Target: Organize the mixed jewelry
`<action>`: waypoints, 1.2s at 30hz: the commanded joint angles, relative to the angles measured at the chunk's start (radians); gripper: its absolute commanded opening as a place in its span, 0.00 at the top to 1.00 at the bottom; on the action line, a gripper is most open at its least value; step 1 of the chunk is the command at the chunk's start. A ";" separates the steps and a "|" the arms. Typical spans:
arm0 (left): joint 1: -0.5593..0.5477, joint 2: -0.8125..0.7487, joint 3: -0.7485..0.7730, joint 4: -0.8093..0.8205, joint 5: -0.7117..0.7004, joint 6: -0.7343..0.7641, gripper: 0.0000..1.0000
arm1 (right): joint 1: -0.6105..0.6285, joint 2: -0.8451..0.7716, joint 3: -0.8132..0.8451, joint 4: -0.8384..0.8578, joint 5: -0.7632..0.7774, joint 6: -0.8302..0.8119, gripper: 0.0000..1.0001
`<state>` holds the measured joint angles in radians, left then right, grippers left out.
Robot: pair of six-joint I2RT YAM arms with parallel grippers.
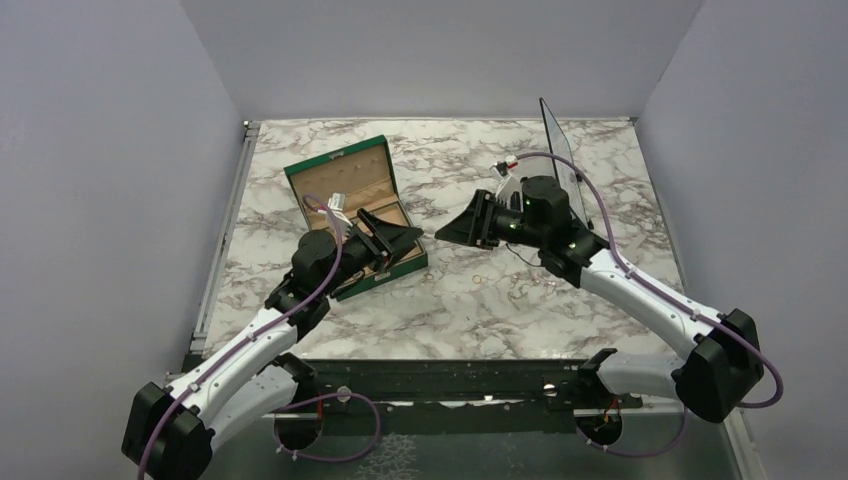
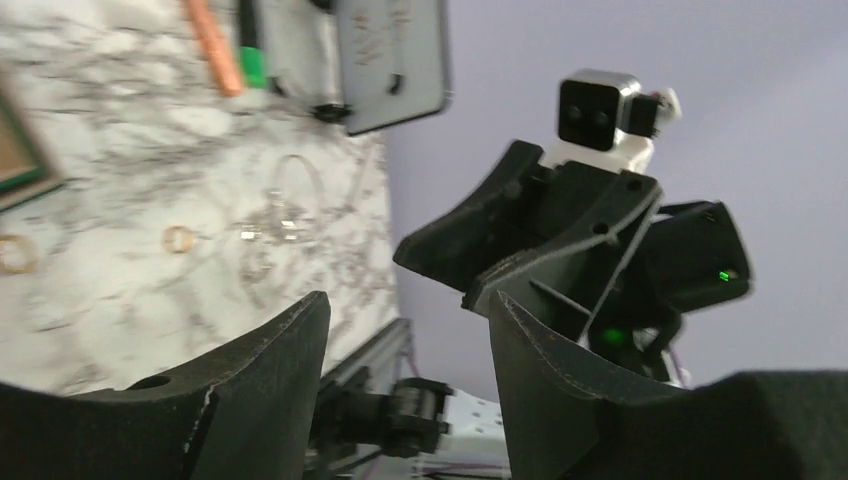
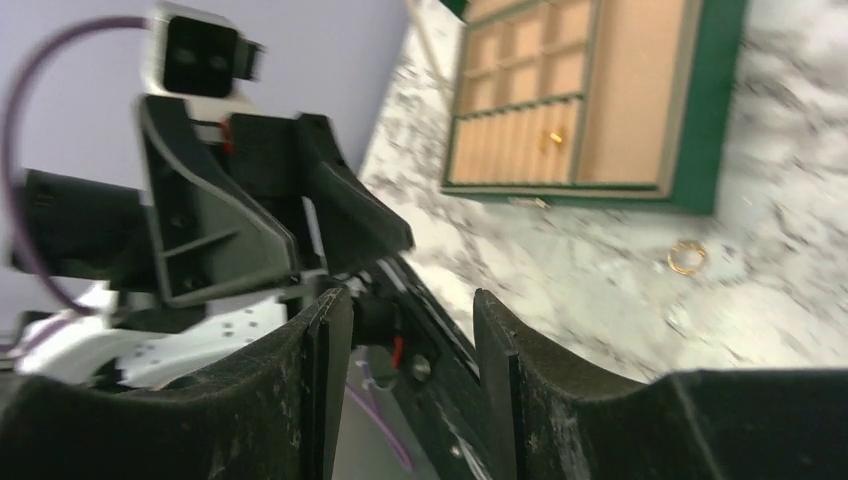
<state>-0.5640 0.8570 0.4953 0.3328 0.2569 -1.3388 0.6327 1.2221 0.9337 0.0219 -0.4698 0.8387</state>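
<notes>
The mixed jewelry lies on the marble between the arms: a gold ring [image 1: 477, 277], more small pieces [image 1: 548, 285], and in the left wrist view two gold rings [image 2: 180, 238] [image 2: 12, 252] and a thin silvery chain [image 2: 285, 205]. One gold ring [image 3: 686, 257] lies just outside the open green box [image 3: 715, 100], and a small gold piece [image 3: 553, 140] sits in the box's ridged tan section. My left gripper [image 1: 408, 238] [image 2: 408, 300] hovers open and empty at the box's [image 1: 335, 155] right edge. My right gripper [image 1: 447, 232] [image 3: 412, 295] faces it tip to tip, open and empty.
A dark flat panel [image 1: 560, 150] stands upright at the back right; an orange cylinder [image 2: 212, 45] and a green-and-black marker [image 2: 250, 50] lie beside it. Grey walls close three sides. The metal rail [image 1: 440, 375] runs along the near edge.
</notes>
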 commanded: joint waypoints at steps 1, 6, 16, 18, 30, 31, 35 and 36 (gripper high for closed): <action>0.006 -0.007 0.063 -0.340 -0.149 0.185 0.37 | -0.004 0.040 -0.068 -0.160 0.083 -0.101 0.47; 0.006 -0.021 0.056 -0.467 -0.223 0.257 0.30 | 0.016 0.121 -0.125 -0.157 0.163 -0.151 0.48; 0.006 -0.041 0.000 -0.545 -0.249 0.278 0.20 | 0.161 0.389 0.029 -0.250 0.436 -0.201 0.56; 0.006 -0.042 -0.008 -0.561 -0.249 0.282 0.19 | 0.178 0.440 0.071 -0.263 0.480 -0.224 0.59; 0.007 -0.063 -0.053 -0.567 -0.249 0.279 0.19 | 0.191 0.626 0.184 -0.206 0.491 -0.510 0.72; 0.007 -0.063 -0.055 -0.566 -0.249 0.279 0.19 | 0.191 0.632 0.187 -0.205 0.486 -0.516 0.73; 0.007 -0.052 -0.057 -0.566 -0.250 0.279 0.19 | 0.191 0.650 0.189 -0.201 0.441 -0.523 0.74; 0.007 -0.050 -0.057 -0.566 -0.250 0.279 0.19 | 0.191 0.654 0.187 -0.198 0.438 -0.520 0.75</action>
<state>-0.5629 0.8108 0.4465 -0.2264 0.0353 -1.0607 0.8227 1.8431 1.1046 -0.1917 -0.0166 0.3588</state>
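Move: The gold ring lies on the table about 25 cm below the open, empty right gripper, roughly 3 cm ahead and 3 cm to its left. The jewelry box's tray is centred some 15 cm left and 9 cm ahead of this gripper, its near right corner just beyond the ring. Another ring lies about 10 cm right of the gold ring, level with it. From the left gripper, the gold ring is about 3 cm ahead, 1 cm right and 25 cm down. Drop the right gripper about 24 cm to the gold ring by the box corner, edging forward near the bottom; roll its fingers from pointing left to nearly straight down (almost 50 degrees) and narrow them from half open to a quarter. Meanwhile lower the left gripper and draw it left, away from the ring, opening it wider and tipping its fingers downward. ##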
